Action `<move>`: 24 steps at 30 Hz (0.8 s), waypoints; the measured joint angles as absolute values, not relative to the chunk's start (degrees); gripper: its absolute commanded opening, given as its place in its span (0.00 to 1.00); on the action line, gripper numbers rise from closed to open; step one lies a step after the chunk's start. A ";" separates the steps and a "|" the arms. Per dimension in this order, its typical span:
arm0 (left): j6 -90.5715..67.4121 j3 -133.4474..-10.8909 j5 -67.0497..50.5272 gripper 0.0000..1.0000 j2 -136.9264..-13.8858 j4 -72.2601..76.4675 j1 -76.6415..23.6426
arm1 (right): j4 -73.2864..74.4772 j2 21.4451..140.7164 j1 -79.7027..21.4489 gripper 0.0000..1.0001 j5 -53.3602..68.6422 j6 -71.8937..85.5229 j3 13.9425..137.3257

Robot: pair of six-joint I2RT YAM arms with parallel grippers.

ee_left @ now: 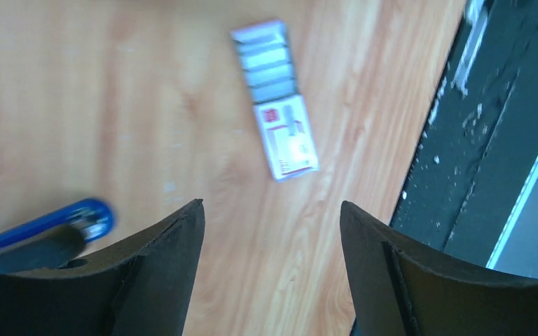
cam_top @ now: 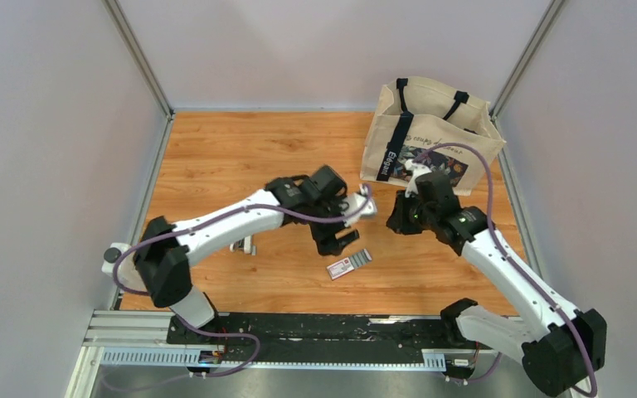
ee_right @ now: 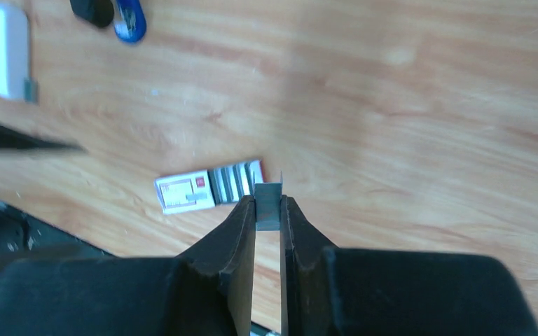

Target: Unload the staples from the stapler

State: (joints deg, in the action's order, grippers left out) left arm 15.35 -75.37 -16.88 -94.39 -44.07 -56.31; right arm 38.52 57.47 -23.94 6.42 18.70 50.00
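Note:
The dark-blue stapler (ee_left: 49, 227) lies on the wooden table; only its blue and black end shows beside my left finger. It also shows at the top of the right wrist view (ee_right: 127, 17). In the top view my left arm hides it. My left gripper (ee_left: 270, 210) is open and empty, hovering over bare wood near an open box of staples (ee_left: 277, 98). My right gripper (ee_right: 268, 199) is shut on a short silver strip of staples (ee_right: 268, 208), held above the table just beside the box (ee_right: 207, 187).
A white stapler (ee_right: 0, 49) lies left of the blue one; it also shows in the top view (cam_top: 245, 245). A canvas tote bag (cam_top: 431, 137) stands at the back right. The black rail (cam_top: 299, 327) runs along the table's near edge.

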 measured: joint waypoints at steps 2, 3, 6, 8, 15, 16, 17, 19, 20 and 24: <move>15.42 -77.36 -17.78 0.79 -90.80 -44.56 -52.47 | 37.89 59.59 -27.49 0.03 6.31 18.83 48.75; 15.55 -77.76 -17.63 0.79 -88.86 -44.69 -50.70 | 37.56 60.62 -28.99 0.03 6.33 18.90 48.18; 16.01 -77.67 -16.56 0.79 -84.97 -46.24 -48.05 | 36.40 63.00 -33.10 0.04 6.17 18.92 46.65; 16.10 -77.30 -16.45 0.79 -83.96 -47.40 -48.29 | 36.25 64.64 -35.66 0.04 5.96 18.92 46.41; 15.94 -75.44 -19.22 0.79 -83.72 -51.16 -45.15 | 35.18 72.18 -42.13 0.05 4.51 18.79 46.44; 15.94 -75.48 -19.94 0.78 -83.74 -51.79 -43.86 | 35.09 73.21 -42.94 0.05 4.27 18.79 46.44; 15.92 -75.55 -20.84 0.78 -83.74 -52.51 -42.30 | 34.94 74.63 -44.03 0.05 3.70 18.76 46.46; 15.90 -75.81 -22.04 0.78 -83.74 -53.52 -40.05 | 34.81 76.66 -45.12 0.05 3.05 18.76 46.52; 15.84 -75.92 -22.48 0.78 -83.74 -53.71 -39.18 | 34.81 77.80 -45.80 0.05 2.74 18.74 46.57; 15.79 -76.12 -23.62 0.77 -83.74 -54.04 -36.93 | 34.46 81.17 -47.66 0.05 1.15 18.57 46.98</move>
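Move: The right hand, pinching a staple strip, is taking it to the staple box's open tray, about 6 cm back, 7 cm left and 15 cm below it. The box's printed sleeve extends the box some 5 cm farther left and 2 cm nearer the base than the tray. The blue stapler lies about 6 cm ahead and 21 cm left of the right hand. From the empty left hand, the tray is level fore-and-aft, about 4 cm right and 10 cm down. Down about 12 cm, and back and left some 7 cm each, the right hand brings the pinched staple strip close over the staple box's open tray, swivelling counter-clockwise about 20 degrees while its fingers steepen towards straight down. The left hand, open, clears out of its way, going left some 9 cm, up and a little forward, away from the box. ##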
